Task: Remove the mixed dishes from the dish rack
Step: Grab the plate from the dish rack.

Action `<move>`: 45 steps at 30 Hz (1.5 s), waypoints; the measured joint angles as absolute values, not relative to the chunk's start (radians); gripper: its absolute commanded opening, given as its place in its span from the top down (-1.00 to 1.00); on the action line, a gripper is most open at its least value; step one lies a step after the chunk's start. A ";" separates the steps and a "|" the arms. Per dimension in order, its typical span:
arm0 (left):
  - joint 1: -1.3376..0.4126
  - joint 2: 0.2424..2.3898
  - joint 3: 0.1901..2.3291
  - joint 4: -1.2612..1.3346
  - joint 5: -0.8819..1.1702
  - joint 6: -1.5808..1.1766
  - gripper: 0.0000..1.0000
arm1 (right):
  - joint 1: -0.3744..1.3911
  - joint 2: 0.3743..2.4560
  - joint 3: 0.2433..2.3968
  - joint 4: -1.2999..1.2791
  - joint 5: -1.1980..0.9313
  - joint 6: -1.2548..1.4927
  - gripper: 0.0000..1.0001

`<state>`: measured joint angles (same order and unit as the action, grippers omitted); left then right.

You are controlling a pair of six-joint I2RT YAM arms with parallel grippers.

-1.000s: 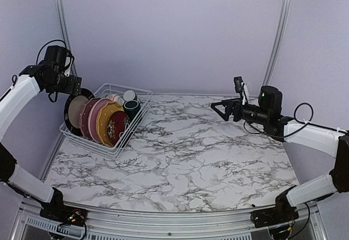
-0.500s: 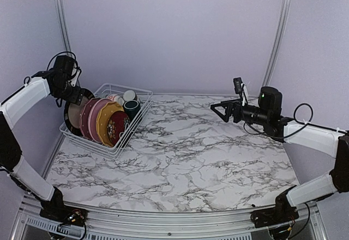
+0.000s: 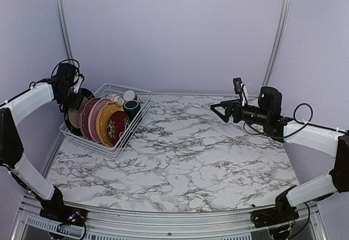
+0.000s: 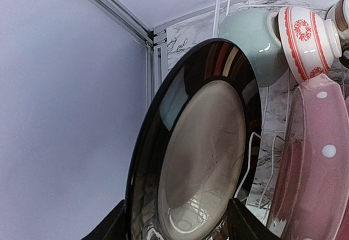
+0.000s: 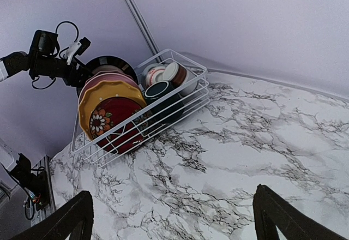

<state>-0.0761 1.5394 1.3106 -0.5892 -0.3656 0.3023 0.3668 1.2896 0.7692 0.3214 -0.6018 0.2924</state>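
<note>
The white wire dish rack [image 3: 140, 93] stands at the far left of the marble table. Upright in it are a black plate [image 3: 71, 111], a pink dotted plate [image 3: 88, 117], an orange-yellow plate [image 3: 106, 121] and a dark red floral plate [image 3: 118, 124]. Behind them are a dark teal mug [image 3: 131, 107] and pale cups [image 3: 128, 95]. My left gripper [image 3: 73, 94] is open at the black plate's top rim. In the left wrist view the black plate [image 4: 202, 158] sits between its spread fingers [image 4: 109, 226]. My right gripper [image 3: 219, 109] is open and empty, in the air at the right.
A pale green bowl [image 4: 248, 41] and a red-patterned cup [image 4: 305, 35] lie behind the black plate, with the pink plate [image 4: 322, 174] close beside it. The wall and a metal corner post [image 3: 61, 22] are right behind the rack. Bare marble table [image 3: 196, 158] spreads right of the rack.
My left gripper has come down and to the right, onto the black plate's top rim. The right arm has not moved.
</note>
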 measured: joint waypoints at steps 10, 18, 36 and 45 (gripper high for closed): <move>-0.070 1.587 1.309 -0.524 -0.410 0.336 0.38 | 0.367 1.295 0.770 0.321 -0.602 0.292 -0.97; -0.068 1.613 1.319 -0.510 -0.450 0.348 0.75 | 0.367 1.299 0.784 0.313 -0.602 0.292 -0.97; -0.128 1.587 1.328 -0.541 -0.451 0.360 1.00 | 0.367 1.314 0.785 0.313 -0.605 0.302 -0.97; -0.147 1.536 1.328 -0.574 -0.496 0.384 1.00 | 0.367 1.314 0.785 0.319 -0.613 0.318 -0.97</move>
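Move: The black plate standing leftmost in the rack has its near rim already between the left hand's open fingers; its middle lies some 6 cm ahead, 3 cm right and 7 cm below. The dotted pink plate beside it stands about 4 cm ahead and 8 cm right, the light-green bowl some 17 cm ahead and 9 cm right, both lower than the hand. From the right hand the black plate lies roughly 10 cm ahead, 55 cm left and 12 cm below. The black plate's near rim gets pinched by the left hand: the fingers close from over half open to nearly shut while the hand eases about 2 cm forward, slightly left and down. With the rim caught, it shifts some 2.5 cm right, then draws back and starts up about 2 cm, its left side rolling up slightly. ##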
